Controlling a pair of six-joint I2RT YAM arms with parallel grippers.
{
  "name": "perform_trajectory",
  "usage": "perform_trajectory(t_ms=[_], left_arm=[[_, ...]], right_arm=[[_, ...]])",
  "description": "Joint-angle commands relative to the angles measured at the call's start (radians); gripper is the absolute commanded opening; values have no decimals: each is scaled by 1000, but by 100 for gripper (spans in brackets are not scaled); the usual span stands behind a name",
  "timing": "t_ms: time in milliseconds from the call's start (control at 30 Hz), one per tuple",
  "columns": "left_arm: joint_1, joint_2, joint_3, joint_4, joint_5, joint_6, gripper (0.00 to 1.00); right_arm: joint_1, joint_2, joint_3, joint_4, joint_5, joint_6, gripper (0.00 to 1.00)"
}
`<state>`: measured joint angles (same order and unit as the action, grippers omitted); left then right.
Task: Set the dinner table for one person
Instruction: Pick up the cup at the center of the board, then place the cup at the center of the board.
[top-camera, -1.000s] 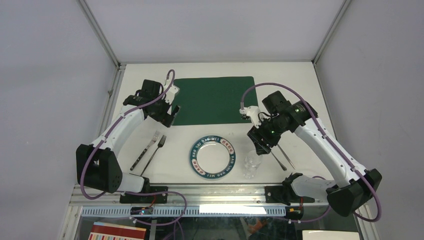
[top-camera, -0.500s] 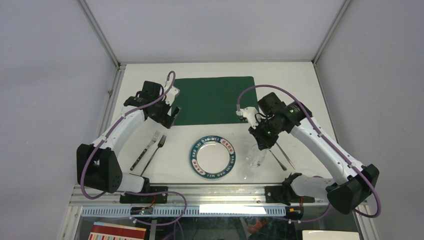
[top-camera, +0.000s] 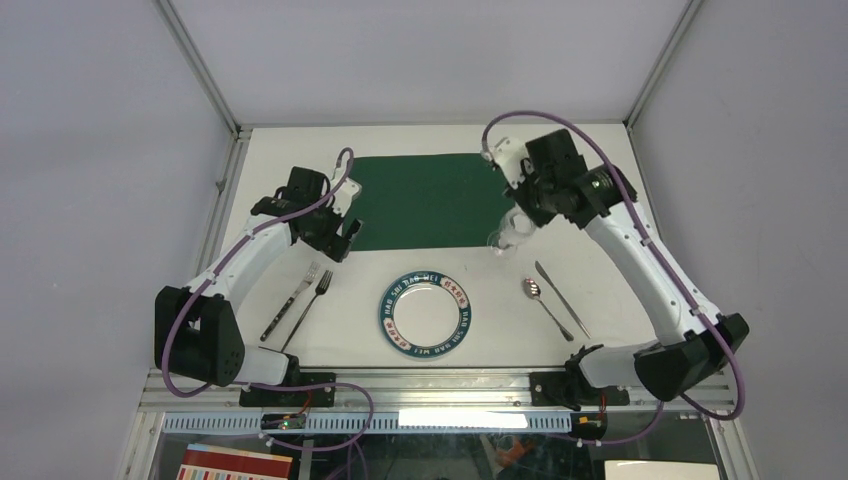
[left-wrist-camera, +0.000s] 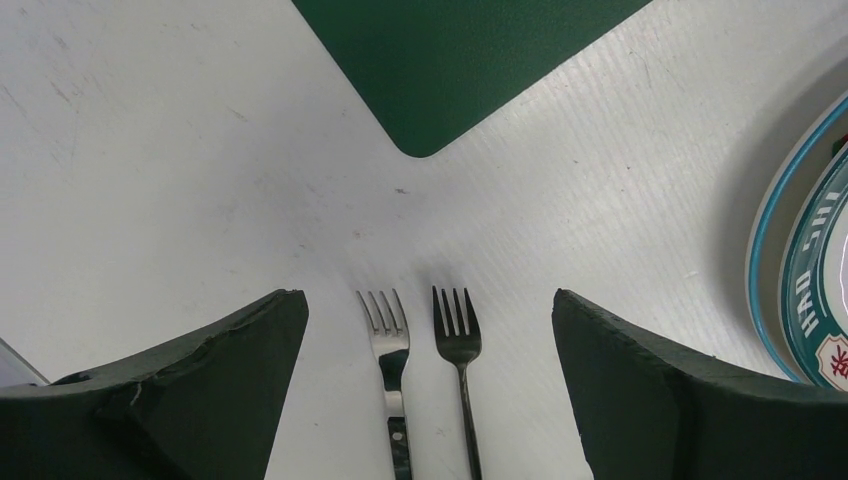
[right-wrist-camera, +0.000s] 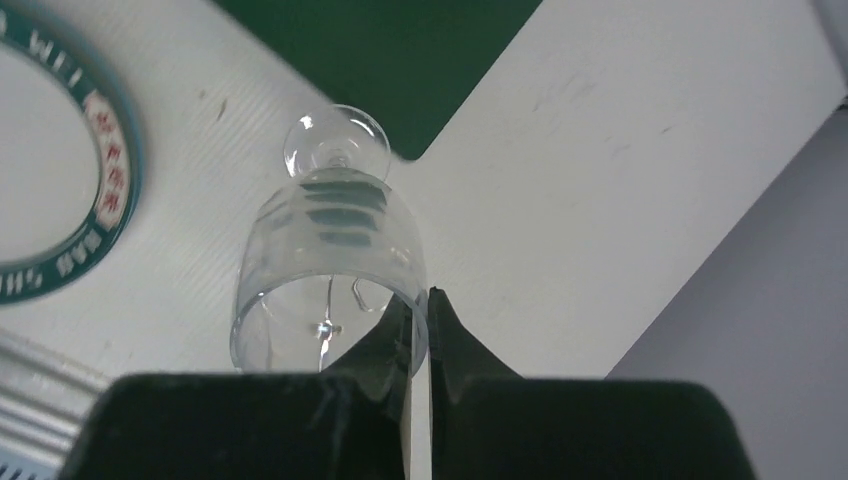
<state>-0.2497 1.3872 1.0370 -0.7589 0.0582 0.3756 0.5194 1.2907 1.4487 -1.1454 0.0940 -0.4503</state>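
A clear stemmed glass (top-camera: 507, 238) hangs tilted over the dinner table (top-camera: 600, 180), by the near right corner of the green placemat (top-camera: 430, 200). My right gripper (top-camera: 520, 218) is shut on its rim. In the right wrist view one finger is inside the glass (right-wrist-camera: 330, 250) and one outside, the right gripper (right-wrist-camera: 421, 312) pinching the wall. My left gripper (top-camera: 336, 238) stands open above the tines of two forks (left-wrist-camera: 390, 335) (left-wrist-camera: 458, 335), touching neither; the left gripper (left-wrist-camera: 425, 296) holds nothing. The blue-rimmed plate (top-camera: 427, 312) lies at the near centre.
A spoon (top-camera: 543, 303) and a knife (top-camera: 562, 298) lie right of the plate. The two forks (top-camera: 300, 300) lie left of it. Silver framing and grey walls close in the table on the left, back and right.
My right gripper shut on the glass's rim beside the plate, lifted it and carried it back to the placemat's near right corner. The left arm barely shifted.
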Motion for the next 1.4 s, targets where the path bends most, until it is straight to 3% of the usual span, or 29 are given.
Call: perform_trajectory(t_ms=[0, 133, 333, 567, 833, 1367], left_arm=[[-9, -44, -8, 48, 22, -17, 99], [-8, -38, -22, 63, 29, -20, 99], [-11, -40, -48, 96, 34, -33, 98], [-16, -52, -86, 128, 45, -47, 98], [-20, -57, -116, 144, 22, -40, 98], [-44, -16, -117, 166, 43, -54, 98]], right_arm=[[-93, 105, 144, 263, 79, -25, 0], [-127, 266, 243, 429, 211, 3, 0], [-233, 638, 621, 397, 254, 60, 0], [-300, 853, 868, 443, 266, 81, 0], [-351, 797, 766, 511, 218, 158, 0], [-398, 664, 602, 425, 116, 247, 0]])
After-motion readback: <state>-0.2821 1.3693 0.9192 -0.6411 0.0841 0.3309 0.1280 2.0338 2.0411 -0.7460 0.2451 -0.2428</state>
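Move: On the open table just right of the green mat's far right corner is the apparent spot for the cup, about 32 cm ahead of the right hand, 7 cm to its right and 24 cm below. The mat's middle is some 26 cm ahead and 22 cm left, the spoon 9 cm back and 6 cm right, the plate 9 cm back and 24 cm left. From the left hand, that spot is about 29 cm ahead and 52 cm right. Carrying the clear stemmed cup, still pinched by the rim, the right hand sweeps fast some 30 cm forward along the mat's right side, rising slightly before sinking, and swings about 10 cm right. It turns some 35 degrees clockwise with fingers tipping up, then eases back 3–4 cm. The left hand, open and empty, sinks a little. ##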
